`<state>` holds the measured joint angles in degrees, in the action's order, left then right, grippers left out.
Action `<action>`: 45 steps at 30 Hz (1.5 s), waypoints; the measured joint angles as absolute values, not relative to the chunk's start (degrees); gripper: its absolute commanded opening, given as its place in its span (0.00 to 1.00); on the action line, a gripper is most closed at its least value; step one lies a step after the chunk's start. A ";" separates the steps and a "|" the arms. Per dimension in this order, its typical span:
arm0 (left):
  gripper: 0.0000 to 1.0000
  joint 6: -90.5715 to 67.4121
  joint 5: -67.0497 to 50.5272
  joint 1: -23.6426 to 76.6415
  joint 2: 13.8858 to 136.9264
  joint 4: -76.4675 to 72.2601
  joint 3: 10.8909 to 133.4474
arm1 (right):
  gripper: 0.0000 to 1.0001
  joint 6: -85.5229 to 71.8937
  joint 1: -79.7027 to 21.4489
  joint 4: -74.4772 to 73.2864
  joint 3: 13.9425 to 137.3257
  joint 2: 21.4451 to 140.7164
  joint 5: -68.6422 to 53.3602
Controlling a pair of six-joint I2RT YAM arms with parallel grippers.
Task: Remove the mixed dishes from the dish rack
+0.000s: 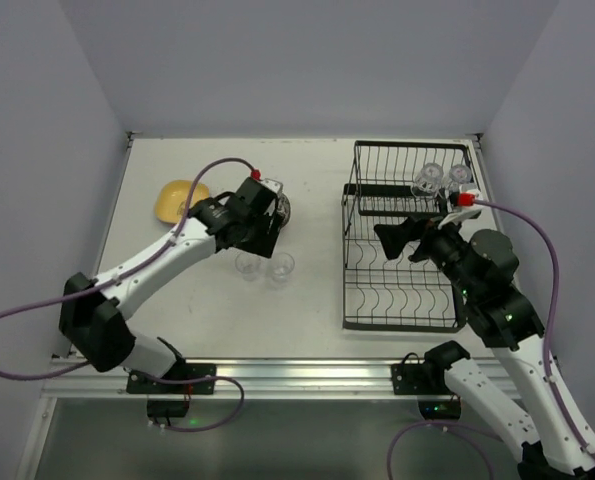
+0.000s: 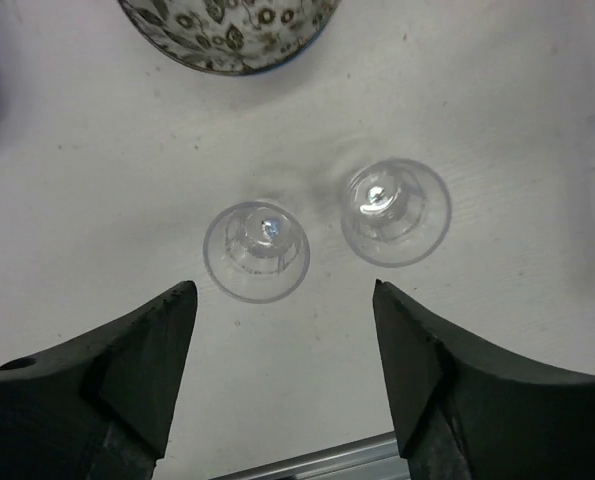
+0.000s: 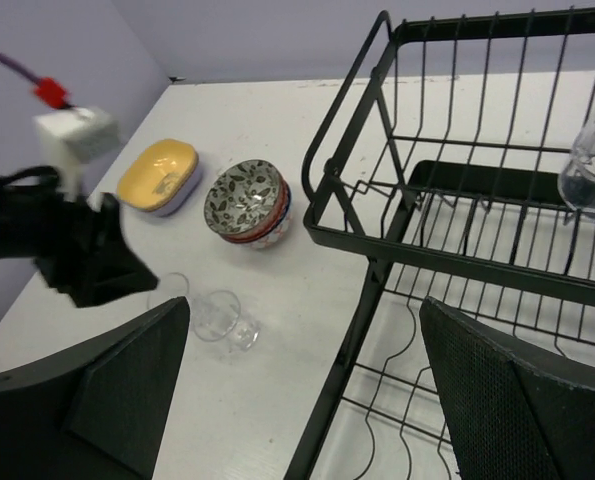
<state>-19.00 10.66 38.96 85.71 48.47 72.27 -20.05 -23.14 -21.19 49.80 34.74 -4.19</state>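
Note:
Two clear glasses (image 2: 256, 251) (image 2: 395, 211) stand close together on the white table. My left gripper (image 2: 285, 300) hovers over them, open, with nothing between its fingers; the glasses lie just beyond its tips. A stack of patterned bowls (image 1: 280, 207) sits beyond the left gripper (image 1: 260, 246), and a yellow plate (image 1: 180, 200) lies farther left on a lavender one. The black wire dish rack (image 1: 407, 300) stands on the right, with two more glasses (image 1: 427, 178) (image 1: 460, 176) on its upper shelf. My right gripper (image 1: 389, 240) hangs open over the rack's left side, holding nothing.
In the right wrist view the rack's upper shelf rail (image 3: 457, 255) crosses between the open fingers, and one glass (image 3: 592, 160) shows at the right edge. The rack's lower slot wires (image 1: 402, 300) hold no dishes. Walls close the table on three sides.

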 measured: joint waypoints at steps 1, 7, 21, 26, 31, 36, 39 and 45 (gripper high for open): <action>0.81 -19.40 11.38 38.96 83.02 48.75 72.90 | 0.99 -20.03 -23.14 -22.00 50.65 35.38 -3.40; 1.00 -20.78 18.46 38.96 64.20 46.22 72.51 | 0.99 -18.70 -21.71 -29.85 62.61 44.51 3.73; 1.00 -22.04 34.94 38.96 37.80 42.11 52.16 | 0.83 -13.37 -7.03 -39.72 83.99 71.88 11.66; 1.00 -22.11 35.00 38.96 35.31 40.45 48.42 | 0.75 -11.86 -5.85 -41.21 86.91 81.01 12.53; 1.00 -22.13 34.50 38.96 36.99 39.00 48.12 | 0.71 -11.40 -5.65 -42.24 87.02 83.22 12.34; 1.00 -22.15 33.85 38.96 37.17 38.57 47.88 | 0.69 -11.05 -5.65 -42.22 87.11 83.15 12.49; 1.00 -22.17 33.67 38.96 36.93 38.41 47.88 | 0.69 -11.03 -5.65 -42.24 87.20 83.24 12.25; 1.00 -22.17 33.28 38.96 36.77 38.22 47.86 | 0.53 -10.90 -5.61 -42.17 87.53 84.90 11.20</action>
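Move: The nearer of the two glasses left in the upper rack, the left-hand one, is about 17 cm ahead of the empty right hand, 12 cm to its right and 8 cm lower. The other rack glass stands some 7 cm to the right of it, level with it. From the left hand that nearer glass lies about 14 cm ahead, 40 cm right and 10 cm higher; the glass it just set down is right below, 10 cm down. The right hand swings forward about 17 cm and right 12 cm, rising a little before sinking over the upper rack, turning clockwise and tipping its fingers down some 30 degrees, and narrows them around the left-hand rack glass. Meanwhile the left hand finishes opening and retreats up and left from the set-down glasses, tilting up about 35 degrees, then waits. ##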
